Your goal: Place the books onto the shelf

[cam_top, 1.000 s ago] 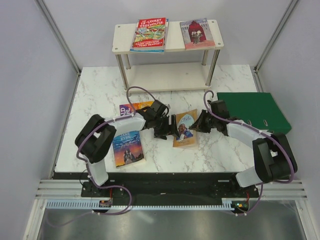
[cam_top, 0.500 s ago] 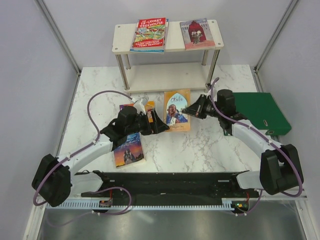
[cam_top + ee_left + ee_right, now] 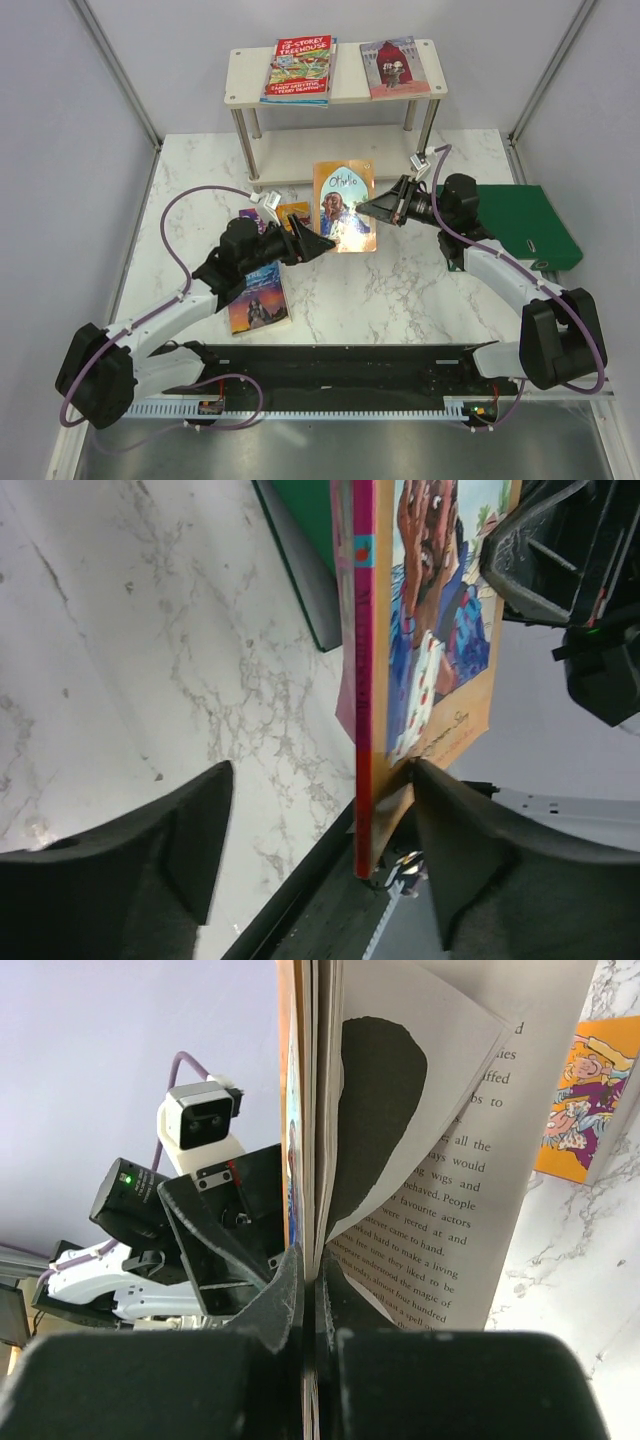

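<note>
The tan portrait book (image 3: pixel 344 205) hangs above the table in front of the shelf (image 3: pixel 348 86), with my right gripper (image 3: pixel 365 208) shut on its right edge. In the right wrist view the jaws (image 3: pixel 312 1282) pinch the cover and some pages, while looser pages (image 3: pixel 480 1160) fan open. My left gripper (image 3: pixel 318 242) is open at the book's lower left corner. In the left wrist view the pink spine (image 3: pixel 364 680) sits between the fingers (image 3: pixel 200 840), its corner against the right one. The red Treehouse book (image 3: pixel 300 68) and a red-grey book (image 3: pixel 395 67) lie on the shelf top. Jane Eyre (image 3: pixel 258 297) and the yellow-purple book (image 3: pixel 292 212) lie on the table.
A large green binder (image 3: pixel 520 225) lies flat at the right of the marble table (image 3: pixel 200 190), under the right forearm. The shelf's lower board (image 3: pixel 340 150) is bare. Grey walls close in both sides.
The right gripper has lifted the tan book off the table and carried it back toward the shelf. The left arm has unfolded and followed, its open jaws staying at the book's lower corner.
</note>
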Robot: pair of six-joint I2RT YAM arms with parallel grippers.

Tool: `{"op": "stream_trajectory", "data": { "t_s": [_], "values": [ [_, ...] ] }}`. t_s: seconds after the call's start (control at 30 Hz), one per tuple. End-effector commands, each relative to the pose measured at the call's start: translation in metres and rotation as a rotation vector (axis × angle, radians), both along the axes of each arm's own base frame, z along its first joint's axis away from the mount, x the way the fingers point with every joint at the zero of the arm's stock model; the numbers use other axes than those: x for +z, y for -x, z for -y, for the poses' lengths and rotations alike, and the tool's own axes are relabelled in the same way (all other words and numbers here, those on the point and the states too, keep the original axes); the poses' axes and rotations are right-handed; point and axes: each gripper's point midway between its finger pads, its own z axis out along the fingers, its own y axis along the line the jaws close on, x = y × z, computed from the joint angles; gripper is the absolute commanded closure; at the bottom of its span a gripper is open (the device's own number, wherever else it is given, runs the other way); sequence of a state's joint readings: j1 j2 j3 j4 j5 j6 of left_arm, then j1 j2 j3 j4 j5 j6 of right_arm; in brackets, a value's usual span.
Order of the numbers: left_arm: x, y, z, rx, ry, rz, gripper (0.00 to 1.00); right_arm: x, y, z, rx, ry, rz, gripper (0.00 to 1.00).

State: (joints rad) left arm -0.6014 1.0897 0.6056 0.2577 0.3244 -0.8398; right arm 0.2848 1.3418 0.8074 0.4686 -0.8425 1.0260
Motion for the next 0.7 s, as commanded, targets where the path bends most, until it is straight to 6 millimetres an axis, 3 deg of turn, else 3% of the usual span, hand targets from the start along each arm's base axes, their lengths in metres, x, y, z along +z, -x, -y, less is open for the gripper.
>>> {"op": "stream_trajectory", "data": {
  "t_s": [0.0, 0.13, 0.17, 0.23, 0.27, 0.33, 0.47, 0.53, 0.57, 0.63, 0.67],
  "values": [
    [0.029, -0.004, 0.013, -0.033, 0.132, 0.046, 0.33, 0.019, 0.006, -0.001, 0.031, -0.044, 0.073, 1.0],
    [0.036, -0.003, 0.012, -0.028, 0.152, 0.06, 0.52, 0.019, 0.006, -0.001, 0.028, -0.05, 0.071, 1.0],
    [0.036, -0.003, 0.012, -0.029, 0.153, 0.059, 0.64, 0.019, 0.006, -0.001, 0.026, -0.051, 0.068, 1.0],
    [0.037, -0.001, 0.012, -0.031, 0.157, 0.047, 0.76, 0.018, 0.004, -0.001, 0.02, -0.05, 0.067, 1.0],
    [0.036, -0.001, 0.012, -0.03, 0.158, 0.041, 0.88, 0.017, 0.004, -0.001, 0.02, -0.052, 0.064, 1.0],
    [0.036, 0.0, 0.011, -0.027, 0.164, 0.033, 0.97, 0.017, 0.003, -0.001, 0.018, -0.053, 0.066, 1.0],
    [0.035, 0.002, 0.008, -0.013, 0.159, 0.019, 0.98, 0.017, 0.003, -0.001, 0.017, -0.052, 0.061, 0.98],
    [0.038, 0.001, 0.006, -0.002, 0.15, 0.021, 0.98, 0.014, 0.001, 0.0, 0.004, -0.036, 0.057, 0.84],
    [0.048, 0.001, 0.005, -0.002, 0.151, 0.047, 0.98, 0.01, -0.001, 0.001, -0.009, -0.022, 0.049, 0.66],
    [0.049, 0.001, 0.002, 0.009, 0.114, 0.034, 0.98, -0.002, -0.006, 0.006, -0.049, 0.042, 0.043, 0.51],
    [0.07, -0.002, 0.003, 0.012, 0.118, 0.066, 0.98, -0.006, -0.006, 0.007, -0.059, 0.066, 0.041, 0.42]
  ]
}}
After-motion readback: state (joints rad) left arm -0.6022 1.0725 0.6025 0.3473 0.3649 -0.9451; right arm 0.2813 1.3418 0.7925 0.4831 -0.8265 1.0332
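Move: The Othello book, already held in the air by the right hand, has its middle about 8 cm ahead of the left hand, 5 cm right and 3 cm above; from the right hand it is level and some 3 cm left. Below the left hand by roughly 19 cm, the Roald Dahl book lies 12 cm ahead and 12 cm left, and Jane Eyre 7 cm back and 17 cm left. Left hand rises about 3 cm and pinches the Othello book's spine; then the right fingers open halfway in place. ##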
